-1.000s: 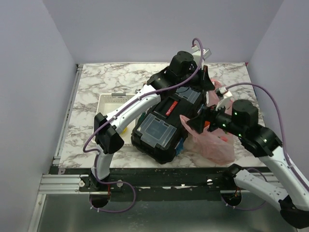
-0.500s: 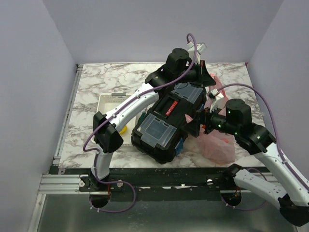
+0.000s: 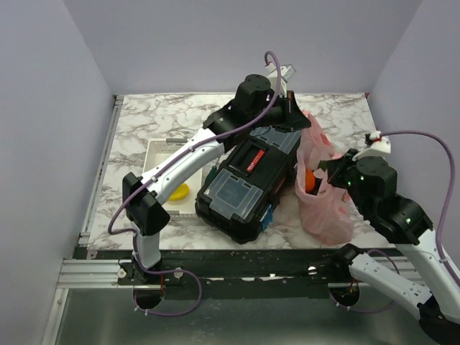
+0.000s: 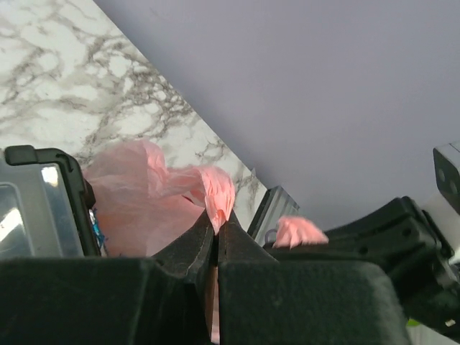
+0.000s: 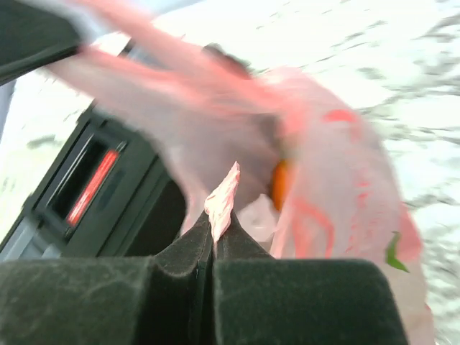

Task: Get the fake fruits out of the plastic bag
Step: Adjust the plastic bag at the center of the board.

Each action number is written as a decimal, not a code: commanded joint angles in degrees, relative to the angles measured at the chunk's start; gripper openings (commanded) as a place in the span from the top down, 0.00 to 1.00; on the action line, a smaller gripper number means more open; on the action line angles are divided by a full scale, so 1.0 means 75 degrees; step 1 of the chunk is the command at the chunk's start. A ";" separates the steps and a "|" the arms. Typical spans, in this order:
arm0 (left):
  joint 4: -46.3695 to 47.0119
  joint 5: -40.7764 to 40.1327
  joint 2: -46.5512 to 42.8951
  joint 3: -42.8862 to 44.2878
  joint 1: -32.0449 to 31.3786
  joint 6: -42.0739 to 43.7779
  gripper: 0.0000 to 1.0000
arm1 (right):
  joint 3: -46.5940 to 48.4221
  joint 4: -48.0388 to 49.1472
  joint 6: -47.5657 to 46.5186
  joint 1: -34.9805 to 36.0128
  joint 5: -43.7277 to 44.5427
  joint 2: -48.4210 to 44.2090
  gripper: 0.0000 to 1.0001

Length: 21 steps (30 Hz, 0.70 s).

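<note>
The pink plastic bag (image 3: 325,205) stands right of the black toolbox, stretched between both grippers. My left gripper (image 3: 293,109) is shut on a bunched fold at the bag's far top; in the left wrist view the pink film (image 4: 219,194) sticks out from my shut left gripper (image 4: 217,224). My right gripper (image 3: 329,171) is shut on the near rim; a twist of film (image 5: 223,195) pokes out of the shut right gripper (image 5: 215,231). An orange fruit (image 3: 310,180) shows inside the open mouth, also seen as the orange (image 5: 280,183). A green bit (image 5: 392,251) shows through the film. Other fruits are hidden.
A black toolbox (image 3: 248,180) with clear lid panels lies mid-table, touching the bag's left side. A white tray (image 3: 157,152) sits to its left with a yellow object (image 3: 180,191) in it. The table's right edge is close to the bag.
My right gripper has shut on the bag's rim and drawn back to the right. The left gripper has shifted only slightly with its fold. The bag now stands taller and the orange shows.
</note>
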 commanded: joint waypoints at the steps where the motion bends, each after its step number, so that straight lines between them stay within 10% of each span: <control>1: 0.0180 -0.1072 -0.1119 -0.0272 0.0060 0.0132 1.00 | 0.0744 -0.1373 0.1400 0.0035 0.3624 -0.0078 0.99; 8: 0.0833 -0.1762 -0.2086 -0.1556 0.0158 0.0421 1.00 | 0.1815 -0.2605 0.1964 0.0037 0.5739 -0.0146 0.96; 21: -0.0426 0.0888 -0.0812 0.0131 0.0273 0.0774 1.00 | 0.2789 -0.2218 -0.0604 0.0034 0.0849 -0.0423 0.02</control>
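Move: Just behind and to the right of the right hand, whose shut fingers pinch the rim, the plastic bag's fruit-filled body lies about 5 cm back, 5 cm right and 15 cm down. The orange fruit in its mouth is some 4 cm ahead, 2 cm right and 10 cm below; the toolbox's middle is about 5 cm ahead, 15 cm left and 18 cm below. From the left hand, already holding the raised handle end, the bag's body is roughly 13 cm back, 5 cm right and 23 cm down. Pulling the pinched rim away from the toolbox, the right hand sweeps about 12 cm to its right while rising some 7 cm and drawing back, wrist turning clockwise; then its fingers open wide, let go of the plastic, and it starts back left. The left hand keeps its pinch, lifting the handle end up and left, then easing slightly back. ##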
